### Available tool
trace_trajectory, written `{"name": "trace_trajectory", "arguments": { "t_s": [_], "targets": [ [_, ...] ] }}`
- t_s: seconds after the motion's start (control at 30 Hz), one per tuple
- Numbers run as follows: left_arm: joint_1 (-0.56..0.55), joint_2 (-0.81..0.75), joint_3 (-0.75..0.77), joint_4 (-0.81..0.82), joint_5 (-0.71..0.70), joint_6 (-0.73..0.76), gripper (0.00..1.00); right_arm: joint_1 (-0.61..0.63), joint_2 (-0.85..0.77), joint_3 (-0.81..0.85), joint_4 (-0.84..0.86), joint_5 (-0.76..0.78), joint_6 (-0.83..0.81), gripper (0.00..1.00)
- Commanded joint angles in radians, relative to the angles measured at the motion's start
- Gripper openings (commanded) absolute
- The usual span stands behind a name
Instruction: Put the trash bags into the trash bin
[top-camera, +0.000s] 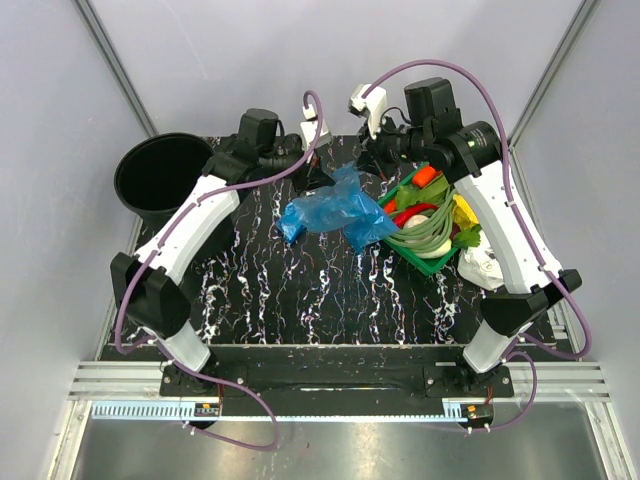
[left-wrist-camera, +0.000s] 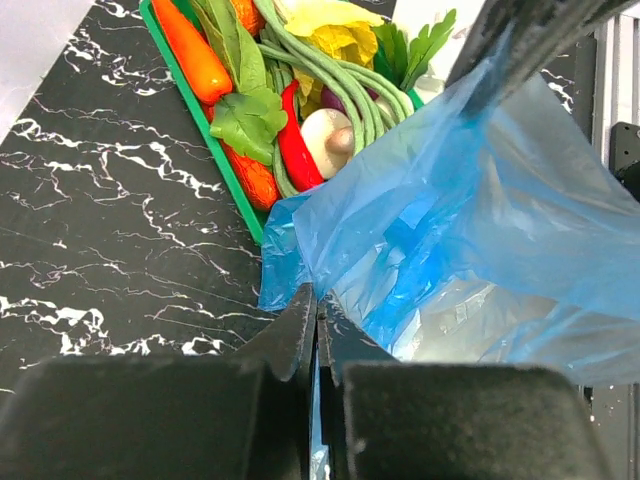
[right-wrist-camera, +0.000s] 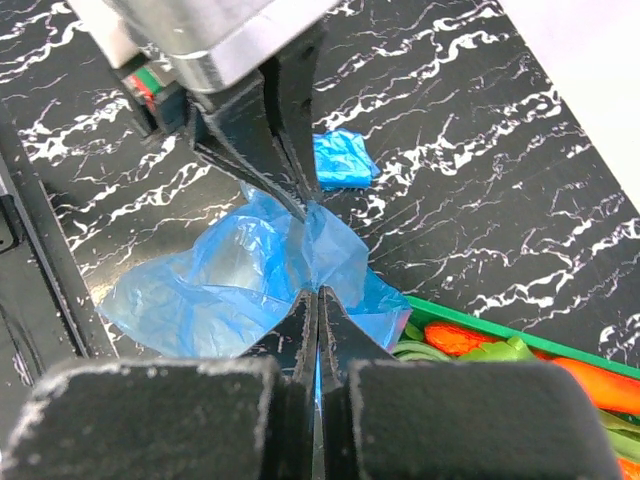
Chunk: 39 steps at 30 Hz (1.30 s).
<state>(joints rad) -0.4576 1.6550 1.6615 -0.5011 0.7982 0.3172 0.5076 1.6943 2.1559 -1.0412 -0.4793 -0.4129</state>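
Note:
A sheet of blue trash bag (top-camera: 330, 208) hangs spread between my two grippers over the middle of the dark marbled table. My left gripper (left-wrist-camera: 318, 300) is shut on one edge of the film (left-wrist-camera: 480, 210). My right gripper (right-wrist-camera: 318, 296) is shut on the opposite edge (right-wrist-camera: 230, 275). In the top view the left gripper (top-camera: 322, 180) and right gripper (top-camera: 372, 165) sit close together at the back of the bag. A second, wadded blue bag (right-wrist-camera: 343, 160) lies on the table beyond. The black trash bin (top-camera: 160, 175) stands at the far left, apart from both arms.
A green tray (top-camera: 408, 252) of vegetables sits just right of the bag, its rim (left-wrist-camera: 205, 140) close under the film. A white crumpled lump (top-camera: 480, 262) lies right of the tray. Grey walls enclose the table on three sides.

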Motion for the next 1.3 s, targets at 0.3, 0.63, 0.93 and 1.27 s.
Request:
{"name": "trace_trajectory", "arguments": {
  "t_s": [0.3,0.63,0.93,1.27],
  "targets": [
    [0.054,-0.121,-0.011,0.022,-0.157,-0.088,0.0,0.005,-0.058,-0.036,0.095,0.277,0.068,0.49],
    [0.014,-0.069,0.105,-0.016,-0.568,-0.352,0.0,0.037,-0.045,0.051,0.009,0.04,0.126,0.59],
    [0.014,-0.029,0.146,0.027,-0.657,-0.466,0.0,0.051,-0.105,-0.152,0.116,-0.131,0.241,0.6],
    [0.013,-0.067,0.086,0.055,-0.656,-0.615,0.0,0.075,-0.041,-0.337,0.444,0.07,0.489,0.59]
  ]
}}
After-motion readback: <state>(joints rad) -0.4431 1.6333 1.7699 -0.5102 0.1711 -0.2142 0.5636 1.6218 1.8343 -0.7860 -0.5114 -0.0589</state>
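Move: My fingers are shut on the opened trash bag. From my left hand the trash bin's middle lies about 29 cm left, level ahead and some 15 cm down; the blue packet is 6 cm left, 2 cm ahead and 29 cm below. From my right hand the bag's hanging middle is about 5 cm left, 5 cm back and 14 cm down; the vegetable crate is some 19 cm right, 4 cm ahead and 34 cm below. I keep the bag pinched in my left hand and carry it left, then mostly forward, about 7 cm forward and 6 cm left overall with a slight rise, swinging the wrist some 45 degrees counter-clockwise. My right hand edges forward and right, opens and lets go of the bag. It then draws back about 7 cm and left, and finally sinks some 5 cm beside the hanging film, easing forward, fingers open and tipping down. ##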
